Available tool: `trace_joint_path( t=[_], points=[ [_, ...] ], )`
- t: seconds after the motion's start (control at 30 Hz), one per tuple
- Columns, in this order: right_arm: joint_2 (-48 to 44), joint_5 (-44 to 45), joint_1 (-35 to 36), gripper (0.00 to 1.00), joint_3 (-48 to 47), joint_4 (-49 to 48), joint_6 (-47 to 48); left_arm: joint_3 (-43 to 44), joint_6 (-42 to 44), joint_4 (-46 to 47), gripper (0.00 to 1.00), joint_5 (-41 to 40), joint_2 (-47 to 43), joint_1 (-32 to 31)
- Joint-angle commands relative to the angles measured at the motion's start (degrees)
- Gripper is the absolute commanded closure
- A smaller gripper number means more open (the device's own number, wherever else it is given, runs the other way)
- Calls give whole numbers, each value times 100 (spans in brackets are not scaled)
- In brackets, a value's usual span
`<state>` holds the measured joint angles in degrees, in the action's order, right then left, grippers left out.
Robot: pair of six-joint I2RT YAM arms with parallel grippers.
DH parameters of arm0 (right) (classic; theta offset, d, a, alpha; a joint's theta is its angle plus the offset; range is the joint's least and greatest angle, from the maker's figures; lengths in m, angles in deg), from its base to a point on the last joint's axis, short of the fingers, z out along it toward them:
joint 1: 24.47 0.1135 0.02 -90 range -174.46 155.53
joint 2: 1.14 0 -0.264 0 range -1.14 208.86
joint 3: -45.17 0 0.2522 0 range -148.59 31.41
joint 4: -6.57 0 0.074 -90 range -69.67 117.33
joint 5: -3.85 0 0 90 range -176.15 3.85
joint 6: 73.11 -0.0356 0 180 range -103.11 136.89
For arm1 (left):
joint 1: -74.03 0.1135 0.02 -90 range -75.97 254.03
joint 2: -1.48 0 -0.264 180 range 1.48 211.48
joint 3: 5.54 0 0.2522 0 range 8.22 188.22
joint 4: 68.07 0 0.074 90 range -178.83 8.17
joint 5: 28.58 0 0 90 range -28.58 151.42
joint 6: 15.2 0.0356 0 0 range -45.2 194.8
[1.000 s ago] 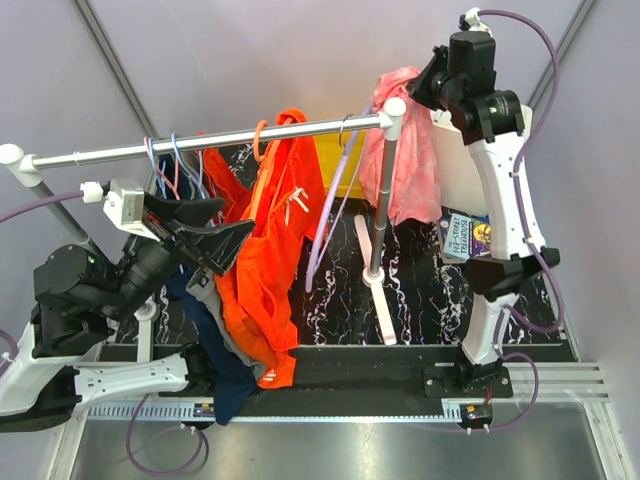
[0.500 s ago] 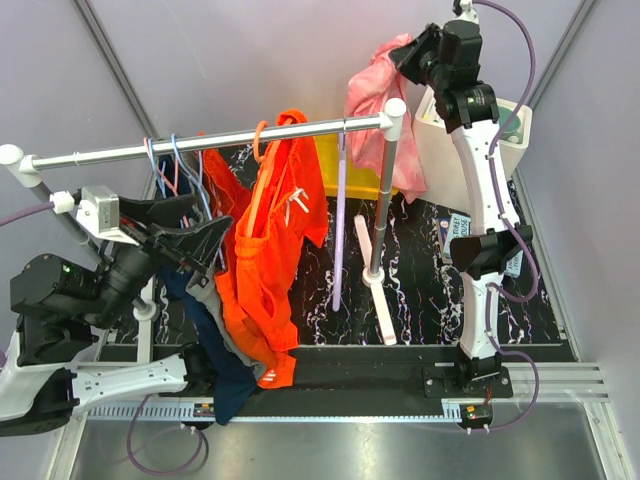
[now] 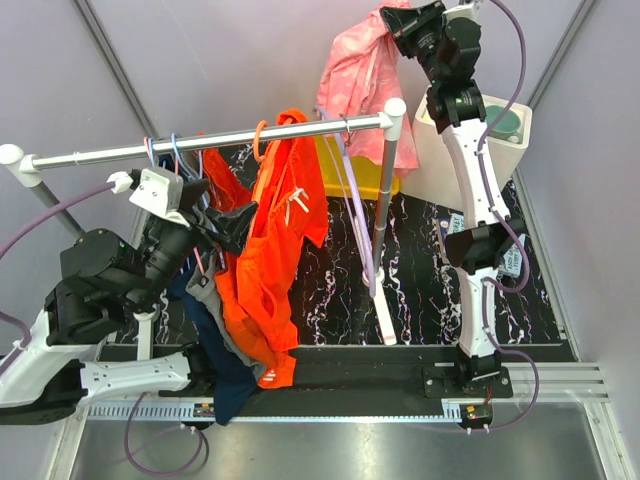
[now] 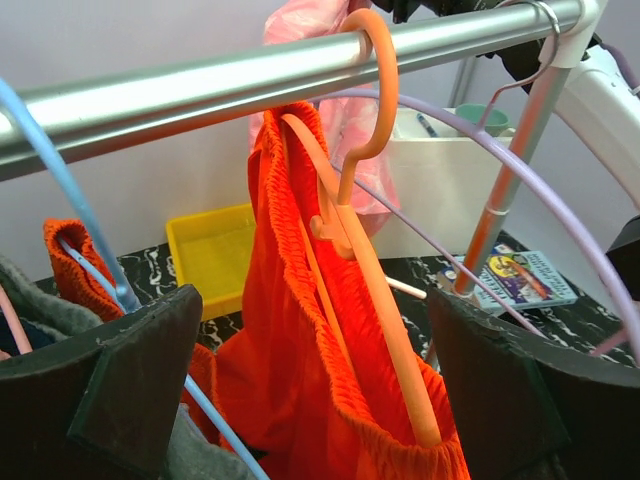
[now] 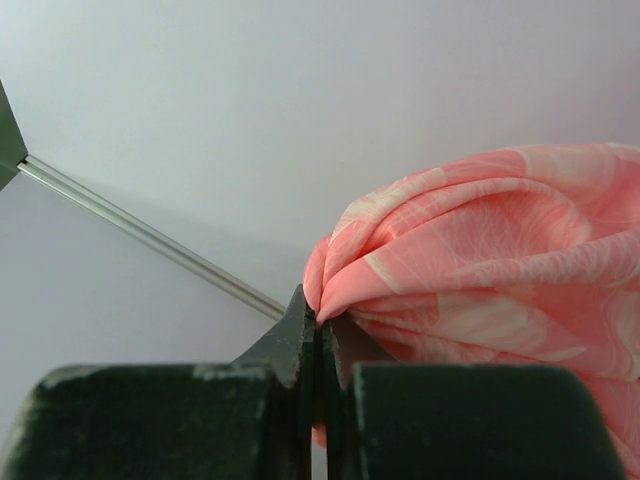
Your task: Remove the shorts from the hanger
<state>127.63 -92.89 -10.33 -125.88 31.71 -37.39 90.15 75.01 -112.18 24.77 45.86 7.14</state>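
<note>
Bright orange shorts (image 3: pixel 275 270) hang on an orange hanger (image 4: pixel 370 270) hooked over the metal rail (image 3: pixel 200 145). My left gripper (image 4: pixel 315 390) is open wide just below the rail. One finger stands on each side of the orange shorts (image 4: pixel 290 370) and neither touches the cloth. Light pink shorts (image 3: pixel 360 75) dangle high above the rail's right end. My right gripper (image 3: pixel 392 18) is shut on a fold of the pink shorts (image 5: pixel 500 250). They touch no hanger. An empty purple hanger (image 3: pixel 350 200) hangs from the rail below them.
Blue and pink hangers (image 3: pixel 170 160) crowd the rail's left part. Dark and grey garments (image 3: pixel 215 350) hang beside the orange shorts. The rack's right post (image 3: pixel 385 200) stands mid-table. Behind it are a yellow tray (image 3: pixel 345 165) and a white bin (image 3: pixel 500 130). A book (image 3: pixel 510 262) lies at right.
My right gripper has carried the pink shorts up and to the left, above the rail. The purple hanger has swung. My left gripper has opened wider and moved in around the orange shorts.
</note>
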Motion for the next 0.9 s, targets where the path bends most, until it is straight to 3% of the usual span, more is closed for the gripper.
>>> trace_joint_path(
  t=[0.0,0.23,0.7,0.87],
  points=[
    [175,50,-15,100,-223,-725,-277,271,471,134,1,-352,132,10],
    [288,-169,-95,100,673,-619,137,200,217,134,1,-502,132,1],
    [1159,-240,-86,100,823,435,1718,438,-627,-111,1,-1284,211,1],
    [1186,-266,-42,100,1191,576,1614,762,-1083,-611,1,-1600,580,10]
  ],
)
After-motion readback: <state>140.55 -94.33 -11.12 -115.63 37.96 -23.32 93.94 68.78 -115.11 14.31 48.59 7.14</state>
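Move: The right hand, holding the pink shorts, has the yellow bin about 10 cm ahead, 6 cm to its left and some 50 cm below; the white box stands about 8 cm ahead, 24 cm right and 42 cm below, and the rack's top right corner about 28 cm back, 2 cm right, 5 cm below. From the left hand the orange hanger is about 7 cm ahead and 6 cm right, the blue hanger 6 cm ahead and 2 cm left, both near its height. Lower the right gripper steeply, about 26 cm, behind the rack towards the yellow bin, reaching forward some 9 cm on the way and tipping the fingers down, while they stay shut on the bunched pink shorts. Ease the open left gripper a couple of centimetres left and slightly forward beside the hangers, turning it about 10 degrees counter-clockwise. ##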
